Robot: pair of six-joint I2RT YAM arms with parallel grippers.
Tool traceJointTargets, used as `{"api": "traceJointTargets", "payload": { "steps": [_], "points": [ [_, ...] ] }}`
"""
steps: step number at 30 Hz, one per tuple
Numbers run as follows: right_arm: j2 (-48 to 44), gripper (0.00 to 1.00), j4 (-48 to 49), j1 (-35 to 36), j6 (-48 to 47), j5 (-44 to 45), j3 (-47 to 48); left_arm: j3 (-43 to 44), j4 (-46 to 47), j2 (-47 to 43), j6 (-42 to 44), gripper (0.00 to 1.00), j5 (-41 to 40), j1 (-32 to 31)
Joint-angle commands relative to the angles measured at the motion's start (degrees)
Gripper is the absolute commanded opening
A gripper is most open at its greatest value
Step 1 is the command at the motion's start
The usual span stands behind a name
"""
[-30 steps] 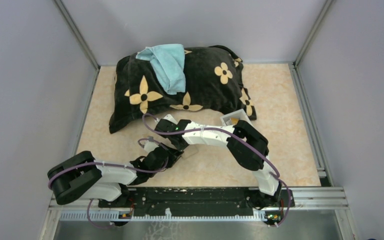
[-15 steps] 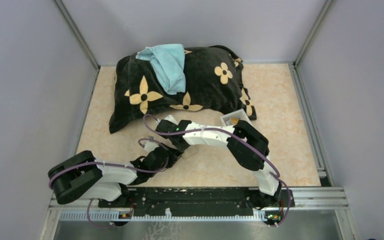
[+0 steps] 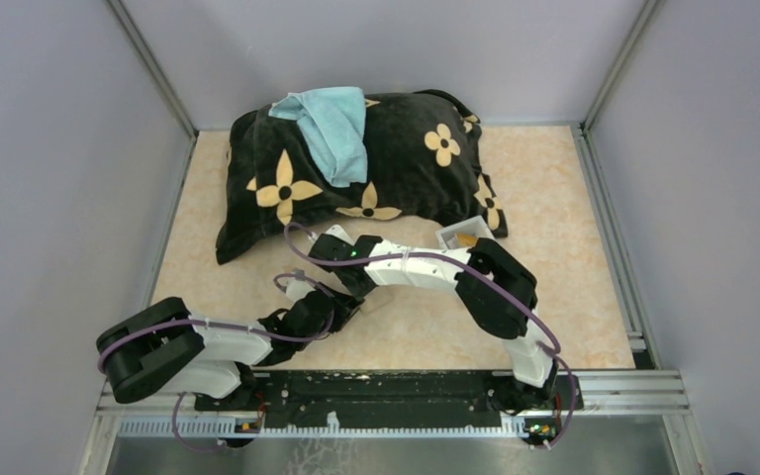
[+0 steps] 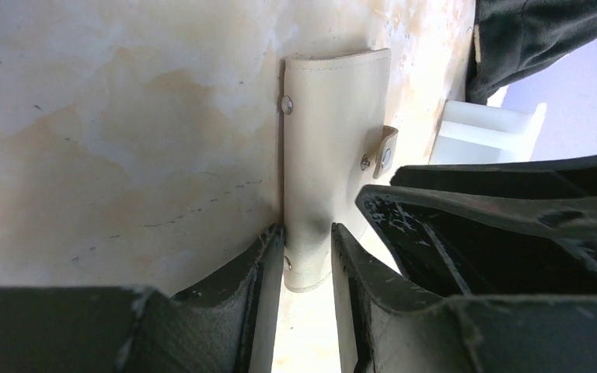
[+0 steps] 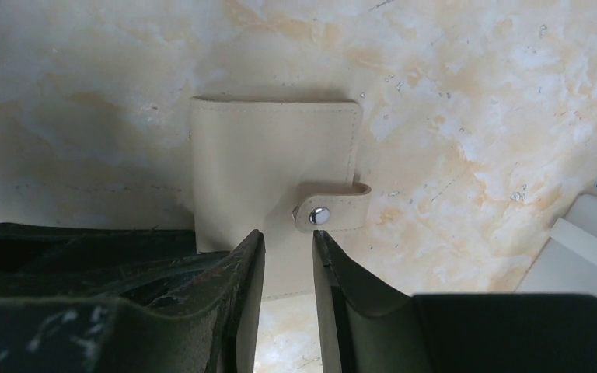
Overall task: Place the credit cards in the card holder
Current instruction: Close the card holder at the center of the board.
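The tan card holder (image 5: 272, 167) lies closed on the marbled table, its snap tab (image 5: 330, 211) unfastened. My right gripper (image 5: 288, 237) hovers over its near edge, jaws open with nothing between them. My left gripper (image 4: 307, 233) is shut on the card holder (image 4: 334, 140) at its near end, one finger on each side. In the top view both grippers meet at the table's middle, left gripper (image 3: 339, 309) below right gripper (image 3: 354, 287), hiding the holder. A gold-yellow credit card (image 3: 466, 238) lies in the white tray (image 3: 450, 237).
A black pillow with tan flowers (image 3: 396, 168) fills the back of the table, with a light blue cloth (image 3: 332, 129) draped on it. The white tray (image 4: 486, 132) stands just right of the holder, close to the right arm's elbow (image 3: 495, 287).
My right gripper's jaws have parted over the card holder, and the right arm has shifted slightly. The left arm and its grip are unchanged.
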Motion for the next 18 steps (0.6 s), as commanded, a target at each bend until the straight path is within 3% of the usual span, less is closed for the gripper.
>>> {"api": "traceJointTargets", "payload": {
  "steps": [1,10,18],
  "points": [
    [-6.09,0.31,-0.02,-0.29,0.71,-1.2,1.28,-1.33,-9.44,2.39,2.19,0.38,1.04,0.31],
    [-13.03,0.33,2.04,-1.77,3.01,-0.72,-2.63,-0.15,-11.96,1.56,2.68,0.37,0.42,0.39],
    [-18.93,0.35,12.21,-12.23,5.01,-12.01,-12.95,1.13,-15.15,0.96,3.14,0.38,0.34,0.56]
  ]
}}
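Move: The card holder lies closed with its middle about 1 cm ahead and 1 cm left of the right hand, 1 cm below it, its snap strap 1 cm to that hand's right. The clear box's middle is some 21 cm right and 5 cm ahead of the right hand, the dark cushion's about 25 cm ahead. From the left hand, pinching the spine edge, the holder's middle is about 3 cm ahead and 2 cm right. The card holder's strap is left behind as the right hand rises off it nearly straight up, about 5 cm, speeding up, then swings some 3 cm right and 2 cm forward towards the clear box. Its wrist rolls roughly 15 degrees, left side rising, fingers staying parted. The left hand stays put, still pinching the spine edge. ##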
